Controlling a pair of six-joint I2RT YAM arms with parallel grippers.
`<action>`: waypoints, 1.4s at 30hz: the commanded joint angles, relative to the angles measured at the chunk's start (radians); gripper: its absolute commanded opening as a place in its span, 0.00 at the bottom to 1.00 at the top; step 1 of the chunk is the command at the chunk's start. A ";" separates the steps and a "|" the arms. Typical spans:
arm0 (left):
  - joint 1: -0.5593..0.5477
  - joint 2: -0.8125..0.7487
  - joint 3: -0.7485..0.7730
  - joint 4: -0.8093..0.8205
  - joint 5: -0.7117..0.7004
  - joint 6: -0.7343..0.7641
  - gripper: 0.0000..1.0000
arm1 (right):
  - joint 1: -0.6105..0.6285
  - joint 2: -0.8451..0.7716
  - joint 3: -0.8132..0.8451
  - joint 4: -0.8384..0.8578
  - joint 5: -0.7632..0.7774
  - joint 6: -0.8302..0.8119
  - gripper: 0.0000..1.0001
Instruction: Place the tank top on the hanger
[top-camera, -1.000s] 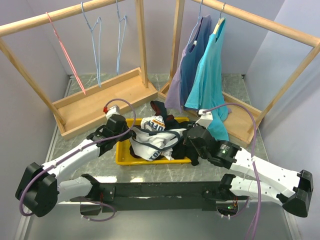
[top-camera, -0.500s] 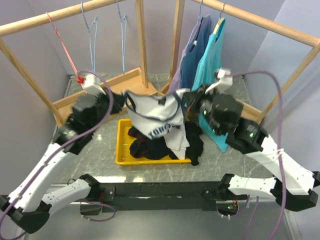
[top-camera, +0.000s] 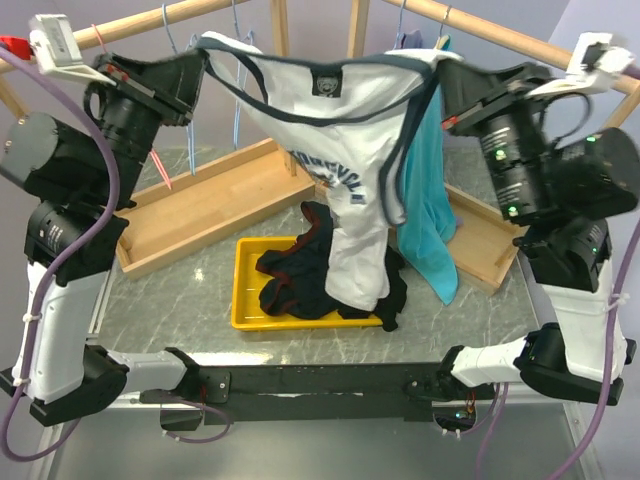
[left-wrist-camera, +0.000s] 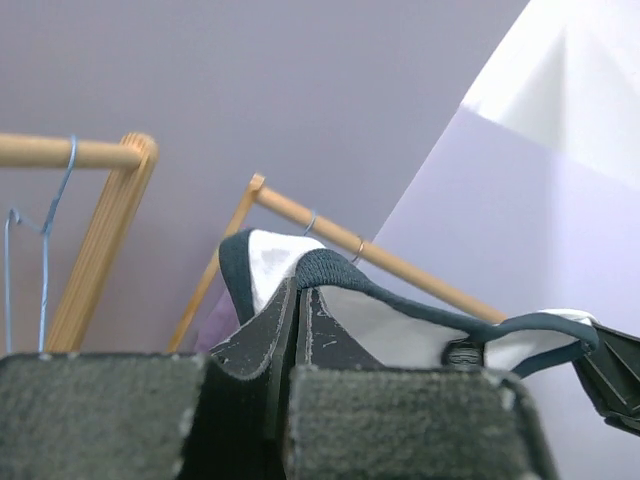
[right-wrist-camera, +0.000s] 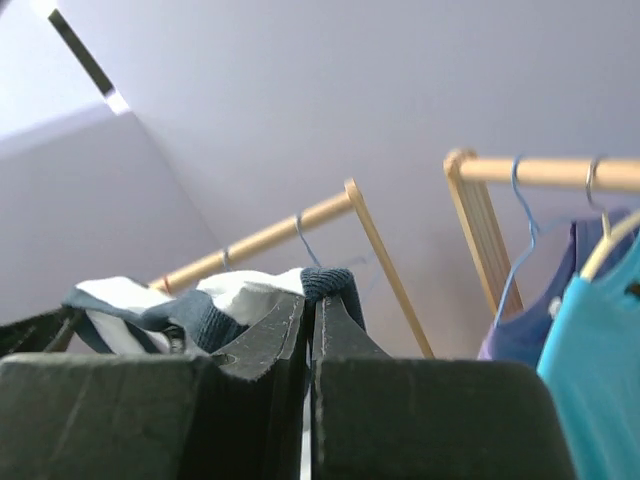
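Observation:
The white tank top with navy trim hangs stretched high over the table between my two grippers. My left gripper is shut on its left shoulder strap. My right gripper is shut on the right strap. In the wrist views both pairs of jaws are pressed together with navy trim pinched at the tips. The shirt's body droops down to the tray. A light-blue wire hanger hangs on the left rack's rail just behind the stretched neckline, with a second one to its left.
A yellow tray below holds a dark garment with red trim. The pink-red hanger hangs at the left rack's far left. A turquoise T-shirt hangs on the right rack. Both racks have wooden bases on the table.
Both arms have lifted the tank top from over the tray up to rail height and pulled it wider apart. The dark garment stayed in the tray.

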 joint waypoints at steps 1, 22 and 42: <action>0.003 0.019 0.066 0.060 0.031 0.044 0.01 | -0.015 0.019 0.045 0.162 -0.055 -0.083 0.00; 0.003 0.023 0.065 0.088 0.063 0.040 0.01 | -0.017 0.050 0.012 0.130 -0.107 -0.011 0.00; -0.011 -0.510 -1.427 0.106 0.270 -0.237 0.34 | -0.017 -0.420 -1.611 0.207 -0.294 0.625 0.00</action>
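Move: Below both raised hands, which already hold the white tank top stretched between them, sits the yellow bin: about 60 cm down and 2 cm back, some 19 cm right of the left hand and 20 cm left of the right. The dark clothes in the bin lie about 17 cm left of the right hand, level and 60 cm below; the turquoise top hangs some 15 cm ahead of it, 5 cm right and 30 cm down. Lifting the stretched tank top only about 4 cm more at first, the right hand also edging left, both hands then swing it fast down towards the yellow bin, ending over 50 cm lower, a little back and closer together. The wrists tip down about 55 degrees; the right fingers keep their pinch on the dark trim, while the left ones begin to part around it at the bottom. ##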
